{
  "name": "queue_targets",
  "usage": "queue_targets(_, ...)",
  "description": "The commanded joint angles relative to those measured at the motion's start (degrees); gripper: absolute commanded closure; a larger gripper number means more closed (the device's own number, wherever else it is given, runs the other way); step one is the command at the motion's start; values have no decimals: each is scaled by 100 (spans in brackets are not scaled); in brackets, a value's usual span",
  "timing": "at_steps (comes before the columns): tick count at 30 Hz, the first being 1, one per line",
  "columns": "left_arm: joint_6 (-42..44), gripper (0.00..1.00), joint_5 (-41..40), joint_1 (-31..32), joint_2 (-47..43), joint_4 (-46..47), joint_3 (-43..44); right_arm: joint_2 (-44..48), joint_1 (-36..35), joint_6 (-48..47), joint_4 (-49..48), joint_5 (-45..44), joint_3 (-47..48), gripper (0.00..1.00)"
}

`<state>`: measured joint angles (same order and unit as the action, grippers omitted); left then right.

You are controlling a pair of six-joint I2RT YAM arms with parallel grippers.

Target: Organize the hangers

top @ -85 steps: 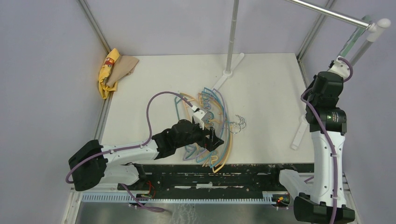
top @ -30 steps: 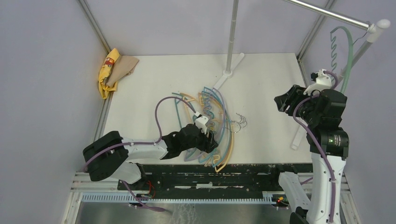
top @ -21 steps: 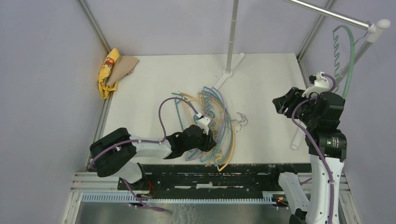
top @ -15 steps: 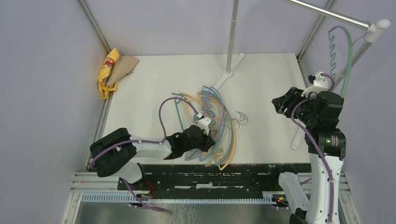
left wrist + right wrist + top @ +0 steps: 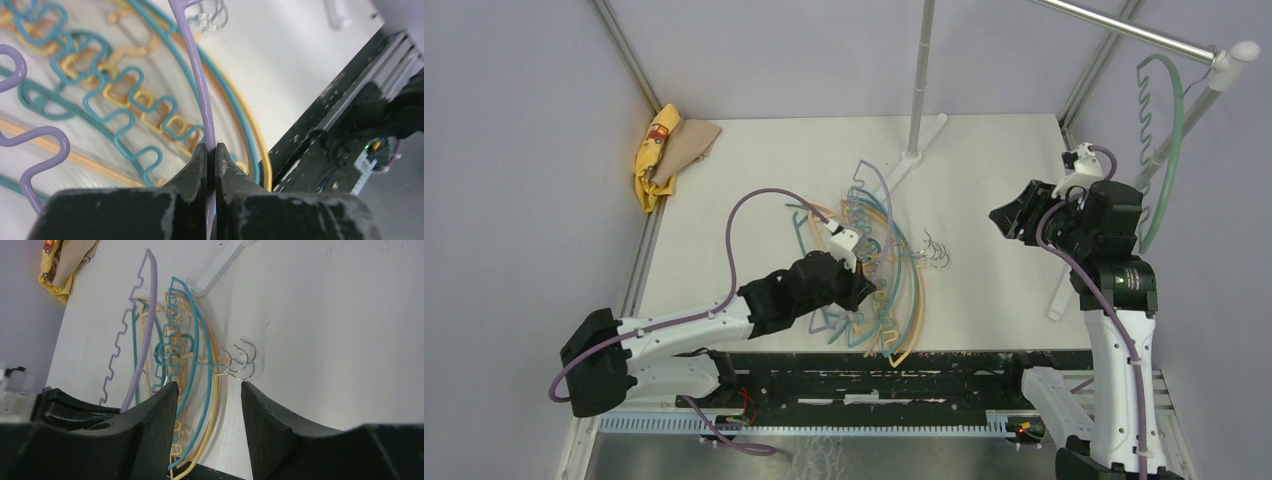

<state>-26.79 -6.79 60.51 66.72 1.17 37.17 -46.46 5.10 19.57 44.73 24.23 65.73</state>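
A pile of teal, tan-orange and yellow hangers (image 5: 902, 290) lies on the white table near its front edge, metal hooks (image 5: 934, 255) pointing right. My left gripper (image 5: 859, 290) is shut on the lower arm of a lilac hanger (image 5: 871, 180), which rises tilted off the pile. The left wrist view shows its jaws (image 5: 210, 150) pinched on the lilac bar (image 5: 197, 70) above the pile. My right gripper (image 5: 1009, 220) hangs open and empty in the air to the right, facing the pile (image 5: 192, 360). A pale green hanger (image 5: 1169, 130) hangs on the metal rail (image 5: 1124, 25).
A yellow-and-tan cloth (image 5: 669, 150) lies at the back left corner. The rack's upright pole (image 5: 919, 80) and its white foot (image 5: 914, 160) stand just behind the pile. A second white foot (image 5: 1062, 290) lies at the right. The black frame (image 5: 874, 365) runs along the table's front edge.
The left gripper has shut on the lilac hanger and raised it, tilted, off the pile. The right arm has swung left and lower towards the pile. The green hanger has swung slightly on the rail.
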Motion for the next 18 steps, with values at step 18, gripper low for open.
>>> queue_targets(18,-560,97,-354,-656,1049,1413,2462,-531,-3202,571,-1335,-1666,3,43)
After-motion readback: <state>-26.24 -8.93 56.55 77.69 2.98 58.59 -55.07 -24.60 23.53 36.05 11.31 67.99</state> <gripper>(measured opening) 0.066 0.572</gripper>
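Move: The right gripper, partly open and empty, is about 23 cm to the right of the left hand, 8 cm ahead and some 17 cm higher. From the right hand, the middle of the purple hanger, already pinched in the left fingers, lies about 23 cm left, level ahead, 12 cm lower; the wire hooks lie 10 cm left, 8 cm ahead, 28 cm below. The hanger pile's middle is roughly 10 cm ahead of the left hand, 3 cm right and 11 cm below. Left hand, still pinching the purple hanger, lifts about 10 cm, then forward-right; right hand, half-open, closes in leftward 11 cm. ##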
